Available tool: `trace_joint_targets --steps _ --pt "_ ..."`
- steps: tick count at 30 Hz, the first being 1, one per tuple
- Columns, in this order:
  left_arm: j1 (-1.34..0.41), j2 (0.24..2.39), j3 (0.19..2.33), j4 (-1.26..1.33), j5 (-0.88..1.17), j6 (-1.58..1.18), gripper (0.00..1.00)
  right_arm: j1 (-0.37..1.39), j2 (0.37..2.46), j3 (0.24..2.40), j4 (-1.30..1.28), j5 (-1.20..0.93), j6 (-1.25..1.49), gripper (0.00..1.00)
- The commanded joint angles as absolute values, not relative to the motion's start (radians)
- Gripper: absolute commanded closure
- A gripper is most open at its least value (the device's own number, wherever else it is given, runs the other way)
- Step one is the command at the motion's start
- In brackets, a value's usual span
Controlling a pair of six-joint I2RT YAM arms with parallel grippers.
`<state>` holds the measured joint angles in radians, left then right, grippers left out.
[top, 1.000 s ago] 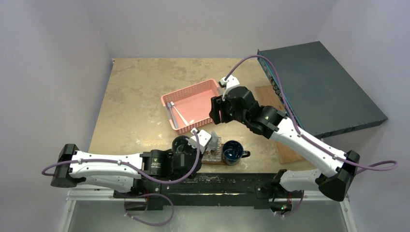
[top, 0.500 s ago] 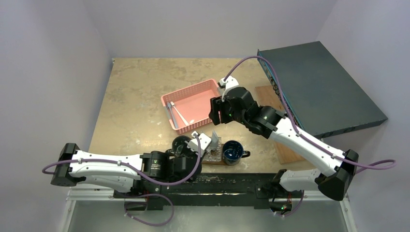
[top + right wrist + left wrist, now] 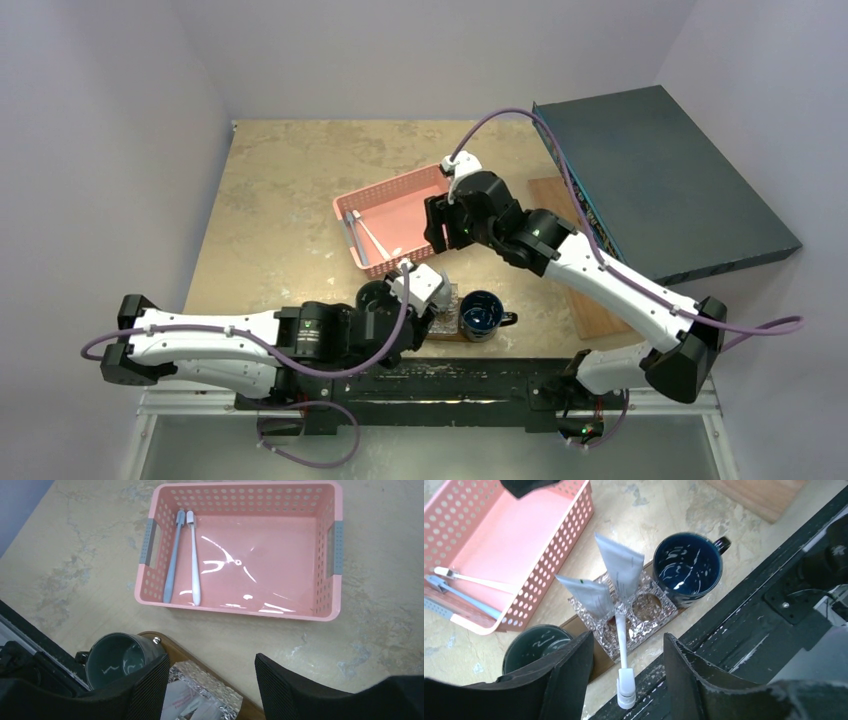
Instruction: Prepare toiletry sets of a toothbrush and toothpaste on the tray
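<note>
On the dark brown tray (image 3: 574, 625) stands a clear glass holder (image 3: 646, 614) with two pale toothpaste tubes (image 3: 621, 565) upright in it. A white toothbrush (image 3: 622, 645) leans out of the holder, head towards the camera. My left gripper (image 3: 628, 639) is open on either side of this toothbrush, not touching it. My right gripper (image 3: 211, 660) hangs open and empty between the tray (image 3: 172, 647) and the pink basket (image 3: 240, 611). Inside the basket lie a white toothbrush (image 3: 194, 560) and a grey one (image 3: 173, 560).
A dark blue mug (image 3: 689, 565) and a dark green mug (image 3: 531, 645) flank the holder on the tray. A paler wooden board (image 3: 590, 300) and a large dark slab (image 3: 660, 180) lie at the right. A black rail (image 3: 734, 615) runs along the table's near edge.
My left gripper has opened and let go of the white toothbrush, which stays in the holder. The right gripper has barely moved.
</note>
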<state>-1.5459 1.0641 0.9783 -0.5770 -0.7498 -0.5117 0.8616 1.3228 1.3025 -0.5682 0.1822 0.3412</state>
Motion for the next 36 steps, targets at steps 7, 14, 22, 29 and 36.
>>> trace_joint_targets --steps 7,14,22,29,36 --pt "-1.409 1.016 1.134 -0.628 -0.566 -0.404 0.48 0.855 1.44 1.462 -0.582 0.108 0.28 0.35" --pt "-1.232 1.0 1.19 -0.695 -0.442 -0.39 0.48 0.856 1.576 1.582 -0.611 0.019 0.254 0.35" --pt "-0.992 0.997 1.251 -0.804 -0.31 -0.359 0.49 0.856 1.779 1.741 -0.665 0.003 0.242 0.35" --pt "-0.75 0.937 1.214 -0.813 -0.222 -0.325 0.49 0.856 1.938 1.855 -0.693 0.003 0.24 0.35" --pt "-0.541 0.886 1.112 -0.772 -0.137 -0.313 0.5 0.856 2.088 1.98 -0.728 0.003 0.23 0.35"
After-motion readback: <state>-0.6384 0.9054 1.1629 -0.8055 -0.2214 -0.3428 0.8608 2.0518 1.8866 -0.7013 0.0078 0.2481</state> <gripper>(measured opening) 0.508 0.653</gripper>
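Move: The white toothbrush lying in the pink basket is about 18 cm ahead of the right hand, 12 cm to its left and 22 cm below; the blue toothbrush lies some 5 cm left of it and 2 cm nearer. From the empty left hand, that white one is roughly 30 cm ahead, 13 cm left and 20 cm down; the clear holder is about 6 cm ahead, straight on, and 16 cm below. Towards the white toothbrush in the basket comes the right hand, fingers staying open: first left and a little forward, then steeply down, about 12 cm left, 10 down and 7 forward, tipping down slightly. The left hand leaves the filled holder empty, rising first, then swinging forward and left towards the basket's near-left corner, turning counter-clockwise some 20 degrees. ##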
